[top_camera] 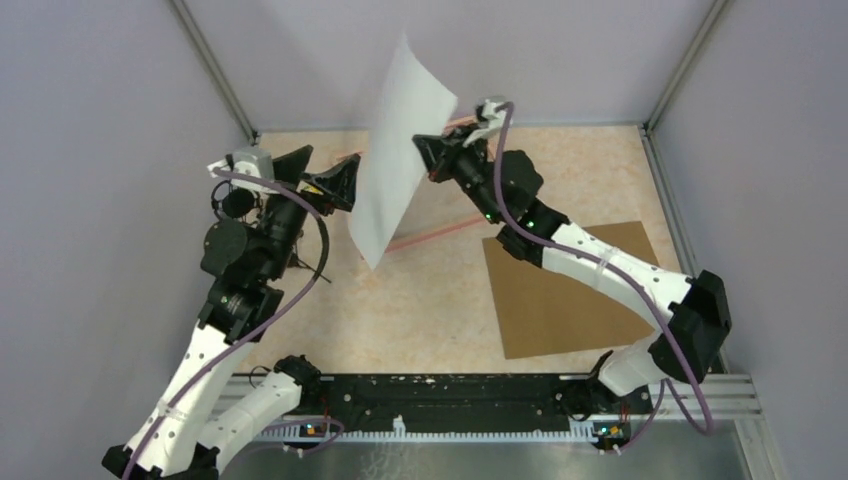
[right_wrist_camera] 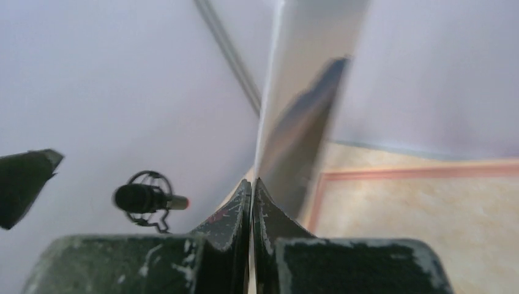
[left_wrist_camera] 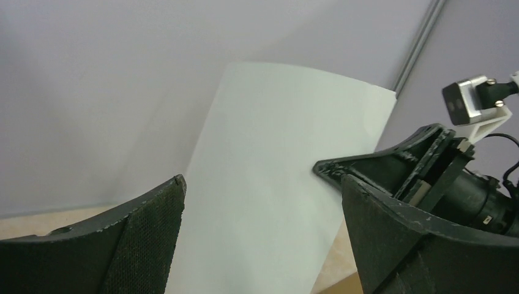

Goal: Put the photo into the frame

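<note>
The photo point(top_camera: 400, 150) hangs upright in the air over the back of the table, with its plain white back point(left_wrist_camera: 275, 153) turned toward the left arm. My right gripper point(top_camera: 432, 155) is shut on the photo's right edge, and the wrist view shows the sheet pinched between its jaws point(right_wrist_camera: 251, 184), the printed side point(right_wrist_camera: 306, 110) running up from them. My left gripper point(top_camera: 325, 172) stands open just left of the sheet, fingers wide point(left_wrist_camera: 263, 184) and holding nothing. The salmon-pink frame point(top_camera: 430, 233) lies flat on the table behind and below the photo, with two rails meeting at a corner in the right wrist view.
A brown cardboard backing board point(top_camera: 570, 300) lies flat at the right under the right arm. Grey walls with metal corner posts point(top_camera: 215, 75) close in the back and sides. The arms' black base rail point(top_camera: 440, 395) runs along the near edge.
</note>
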### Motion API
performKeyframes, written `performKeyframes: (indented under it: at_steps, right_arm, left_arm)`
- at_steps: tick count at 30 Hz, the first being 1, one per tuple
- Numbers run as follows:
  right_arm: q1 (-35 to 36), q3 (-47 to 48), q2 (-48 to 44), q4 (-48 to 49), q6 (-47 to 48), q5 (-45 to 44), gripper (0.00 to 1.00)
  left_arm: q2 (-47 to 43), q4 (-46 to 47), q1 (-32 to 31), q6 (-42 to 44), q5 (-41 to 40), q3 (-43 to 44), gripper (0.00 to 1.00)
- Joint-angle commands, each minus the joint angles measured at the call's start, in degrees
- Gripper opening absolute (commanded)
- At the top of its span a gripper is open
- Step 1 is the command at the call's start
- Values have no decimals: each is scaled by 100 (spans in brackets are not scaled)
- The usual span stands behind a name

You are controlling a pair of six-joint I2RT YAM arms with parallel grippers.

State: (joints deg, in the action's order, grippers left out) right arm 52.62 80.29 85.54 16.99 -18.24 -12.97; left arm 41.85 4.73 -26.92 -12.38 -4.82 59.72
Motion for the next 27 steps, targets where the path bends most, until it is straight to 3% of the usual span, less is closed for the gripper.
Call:
performKeyframes:
  at_steps: [1, 4, 10, 15, 21, 27]
  right_arm:
    - [-929, -1763, -455, 2003, -1594, -21, 0]
    - [-1428, -2866, -201, 3130, -2356, 111, 0]
    - [-2031, -3204, 820, 3645, -3130, -350, 0]
    - [-2030, -3372, 984, 3520, -2985, -1236, 0]
    - [-2037, -3432, 832, 2947, -2968, -2328, 0]
    - [-1959, -3436, 1145, 2947, -3623, -2428, 0]
  left_arm:
    - [287, 582, 32, 179, -79, -295, 98]
    - [467, 635, 235, 111, 322, -497, 99]
    - [905, 720, 846, -368, 1391, -624, 99]
    - [1071, 1004, 1350, -996, 2091, -807, 99]
    - [1093, 1009, 1374, -1179, 2273, -804, 99]
    - [953, 973, 1368, -1218, 2203, -820, 99]
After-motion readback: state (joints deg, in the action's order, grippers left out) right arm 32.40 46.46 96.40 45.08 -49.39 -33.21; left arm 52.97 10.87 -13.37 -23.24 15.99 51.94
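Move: The right hand keeps pinching the raised photo near its right edge; the frame's middle lies about 31 cm ahead of it, 3 cm to its right and 43 cm below. The brown cardboard is some 38 cm to its right, 1 cm ahead and 43 cm down. From the empty, open left hand, the photo's middle is roughly 9 cm ahead, 9 cm right and 9 cm below; the frame's middle is 38 cm ahead, 13 cm right and 47 cm below. Still pinching the photo, the right hand swoops down about 25 cm, rightward 18 and forward 12 towards the frame, tipping its fingers down and turning clockwise nearly 40 degrees, with only a slow rightward drift and more turning once the drop is done. The open left hand comes down some 10 cm and forward 7 beside the photo's left part, tipping slightly downward, then slows and turns a little clockwise with its fingers still wide apart. ##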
